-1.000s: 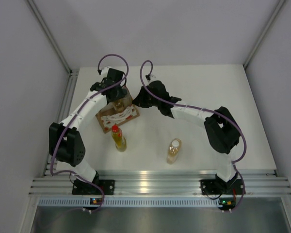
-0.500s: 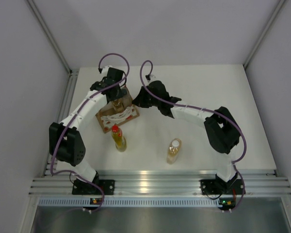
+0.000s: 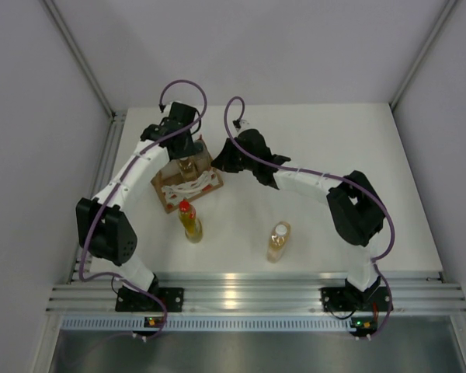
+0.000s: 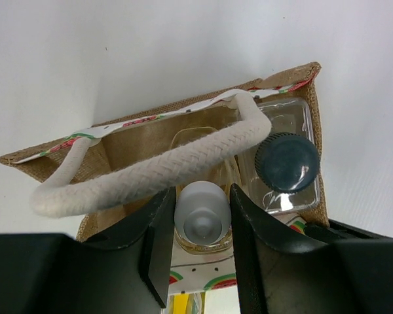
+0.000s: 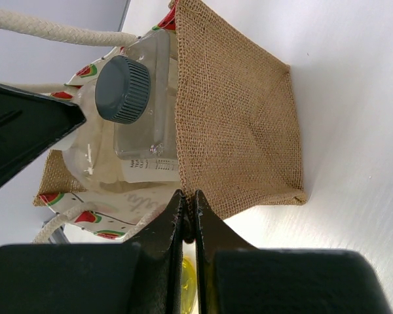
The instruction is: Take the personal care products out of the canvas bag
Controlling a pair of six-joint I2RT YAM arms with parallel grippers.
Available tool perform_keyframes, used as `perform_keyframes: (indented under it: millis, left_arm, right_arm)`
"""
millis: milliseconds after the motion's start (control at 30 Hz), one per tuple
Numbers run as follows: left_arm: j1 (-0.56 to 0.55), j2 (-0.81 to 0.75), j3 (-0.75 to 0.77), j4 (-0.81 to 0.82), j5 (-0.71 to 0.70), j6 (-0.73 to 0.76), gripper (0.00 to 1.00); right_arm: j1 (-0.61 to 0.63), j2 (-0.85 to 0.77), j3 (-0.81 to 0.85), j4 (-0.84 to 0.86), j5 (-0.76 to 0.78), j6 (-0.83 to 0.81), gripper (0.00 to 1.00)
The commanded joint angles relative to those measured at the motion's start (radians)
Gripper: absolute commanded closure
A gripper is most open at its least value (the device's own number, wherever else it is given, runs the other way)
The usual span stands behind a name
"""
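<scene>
The canvas bag (image 3: pixel 188 186) stands at the back left of the table, with its rope handle (image 4: pixel 150 175) lying across the mouth. My left gripper (image 4: pixel 201 196) reaches into the bag and is shut on the white cap of an amber bottle (image 4: pixel 202 219). Beside that bottle in the bag stands a clear bottle (image 4: pixel 288 163) with a dark grey cap (image 5: pixel 123 89). My right gripper (image 5: pixel 188 197) is shut on the bag's burlap rim (image 5: pixel 203 183). Out on the table stand a yellow bottle with a red cap (image 3: pixel 189 221) and another amber bottle with a white cap (image 3: pixel 278 241).
The white table (image 3: pixel 318 140) is walled at the left, back and right. An aluminium rail (image 3: pixel 248 291) runs along its near edge. The right arm's elbow (image 3: pixel 356 206) hangs over the table's right half.
My left gripper has closed on the white cap inside the bag, and the left arm has shifted slightly. The right gripper and the bottles on the table have not moved.
</scene>
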Motion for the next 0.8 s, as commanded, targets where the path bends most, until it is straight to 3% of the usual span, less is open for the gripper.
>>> perform_keyframes:
  millis: [0,767]
  left_arm:
    - [0.001,-0.093,0.114,0.013,-0.003,0.038,1.0]
    - [0.0,-0.379,0.36,-0.169,0.146,0.085,1.0]
  right_arm:
    - [0.004,-0.014,-0.003,0.013,-0.027,-0.004,1.0]
    - [0.004,-0.008,0.006,0.013,-0.026,0.002,1.0]
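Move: The left fingers already hold the white-capped bottle by its cap; the bottle's middle hangs about 8 cm below the left hand, still inside the canvas bag. The bag's middle is roughly 2 cm back and 2 cm left, 14 cm down. The grey-capped bottle stands about 3 cm ahead and 4 cm right, the red-capped bottle about 15 cm back in line. From the right hand, pinching the bag's right wall, the white-capped bottle is some 8 cm left and 2 cm ahead. Raise the left gripper some 17 cm, slowly at first and then faster, keeping its hold on the cap so the white-capped bottle comes up out of the canvas bag. As it climbs, let it draw back about 7 cm and tip the fingers up some 15 degrees. Keep the right gripper still, shut on the bag's right wall. ##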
